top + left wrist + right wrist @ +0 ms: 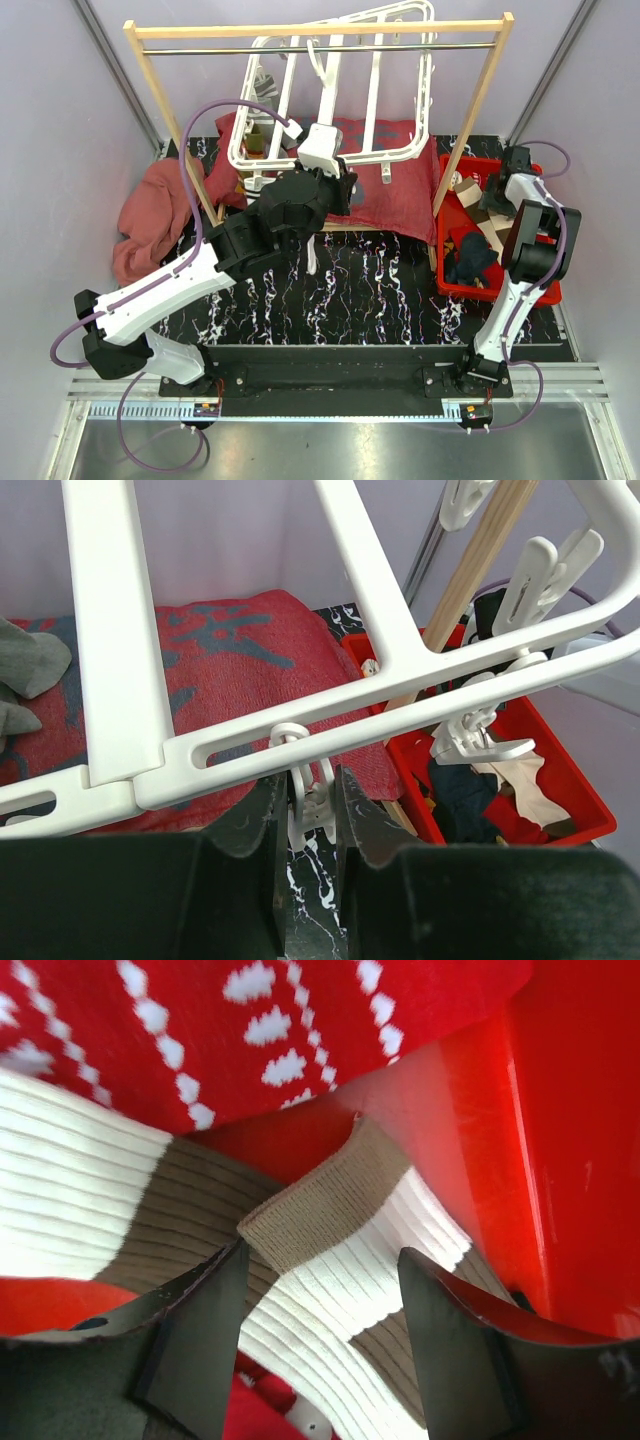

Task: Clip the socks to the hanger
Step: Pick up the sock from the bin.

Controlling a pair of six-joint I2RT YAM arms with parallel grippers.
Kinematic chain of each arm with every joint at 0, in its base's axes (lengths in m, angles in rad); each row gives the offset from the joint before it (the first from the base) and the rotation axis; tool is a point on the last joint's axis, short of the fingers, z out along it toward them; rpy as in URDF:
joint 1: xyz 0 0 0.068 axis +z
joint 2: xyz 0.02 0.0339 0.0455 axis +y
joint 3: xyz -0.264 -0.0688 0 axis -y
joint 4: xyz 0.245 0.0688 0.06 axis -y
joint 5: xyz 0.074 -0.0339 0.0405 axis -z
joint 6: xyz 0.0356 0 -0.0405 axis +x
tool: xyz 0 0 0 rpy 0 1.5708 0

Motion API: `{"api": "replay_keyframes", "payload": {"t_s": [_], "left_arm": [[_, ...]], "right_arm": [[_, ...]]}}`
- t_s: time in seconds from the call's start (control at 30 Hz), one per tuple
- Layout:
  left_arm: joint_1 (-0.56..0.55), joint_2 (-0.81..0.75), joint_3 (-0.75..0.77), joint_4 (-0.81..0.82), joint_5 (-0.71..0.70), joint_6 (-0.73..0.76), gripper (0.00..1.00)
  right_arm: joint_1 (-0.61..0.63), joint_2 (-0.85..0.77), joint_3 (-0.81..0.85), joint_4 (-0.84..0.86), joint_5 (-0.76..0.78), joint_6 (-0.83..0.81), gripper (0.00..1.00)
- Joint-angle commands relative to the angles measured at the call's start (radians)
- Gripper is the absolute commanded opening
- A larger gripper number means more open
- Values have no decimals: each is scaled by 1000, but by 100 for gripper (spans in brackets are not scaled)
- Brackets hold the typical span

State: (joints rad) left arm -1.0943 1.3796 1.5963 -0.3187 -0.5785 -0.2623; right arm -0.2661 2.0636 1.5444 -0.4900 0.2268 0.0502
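The white hanger (376, 75) hangs tilted from the rail at the back. My left gripper (343, 183) is at its near edge. In the left wrist view the hanger's bars (110, 630) cross overhead, and my left gripper (312, 790) is shut on a dangling white clip (300, 820). A grey sock (30, 665) shows at the far left. My right gripper (492, 200) reaches down into the red bin (500, 295) of socks. Seen from the right wrist, it (322, 1250) is open, its fingers either side of a beige-brown and white striped sock (340, 1210).
A wooden rail frame (320, 28) carries the hanger. One red cloth (390, 190) lies under it and another (150, 215) is heaped at the left. The bin also holds a navy sock (470, 258) and a red patterned sock (200, 1020). Its red wall (570, 1160) stands close beside my right finger.
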Motion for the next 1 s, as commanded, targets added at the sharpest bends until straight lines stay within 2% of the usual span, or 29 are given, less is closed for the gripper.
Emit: {"api": "replay_keyframes", "payload": {"t_s": [0.0,0.2,0.47,0.8,0.9,0.97], "left_arm": [[1,-22,4,50,16,21,0],[1,-25,-1,49,19,18,0],[1,-31,-6,49,23,15,0],[1,-31,-13,50,22,15,0],[1,-33,-15,50,20,15,0],[1,-33,-15,52,19,15,0]], "right_arm": [[11,21,33,21,72,-23,68],[11,-11,20,41,154,-29,59],[7,-16,19,54,198,-20,42],[-12,35,10,62,57,16,44],[-30,39,10,62,25,37,40],[-44,38,3,64,14,42,31]]}}
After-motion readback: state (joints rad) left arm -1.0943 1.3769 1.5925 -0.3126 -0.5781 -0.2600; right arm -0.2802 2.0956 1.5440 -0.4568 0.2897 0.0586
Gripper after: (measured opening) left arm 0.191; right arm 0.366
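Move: The brown-and-white sock's cuff lies just off the right hand's fingertips, about 2 cm ahead, 1 cm right and 2 cm lower. The red patterned sock is roughly 8 cm ahead and 4 cm left; a ribbed brown-and-white sock lies some 8 cm left and 2 cm ahead. The bin's right wall is about 8 cm right and 3 cm ahead. From the left hand the cuff is some 20 cm ahead, 41 cm right and 38 cm below. The right fingertips close in on the brown-and-white cuff from both sides, the left one catching and curling its edge, until the gap is about half what it was. The hand dips some 1 cm, slides about 2 cm right while tipping its left side down under 10 degrees, then eases partly back from that tilt and sinks again. ##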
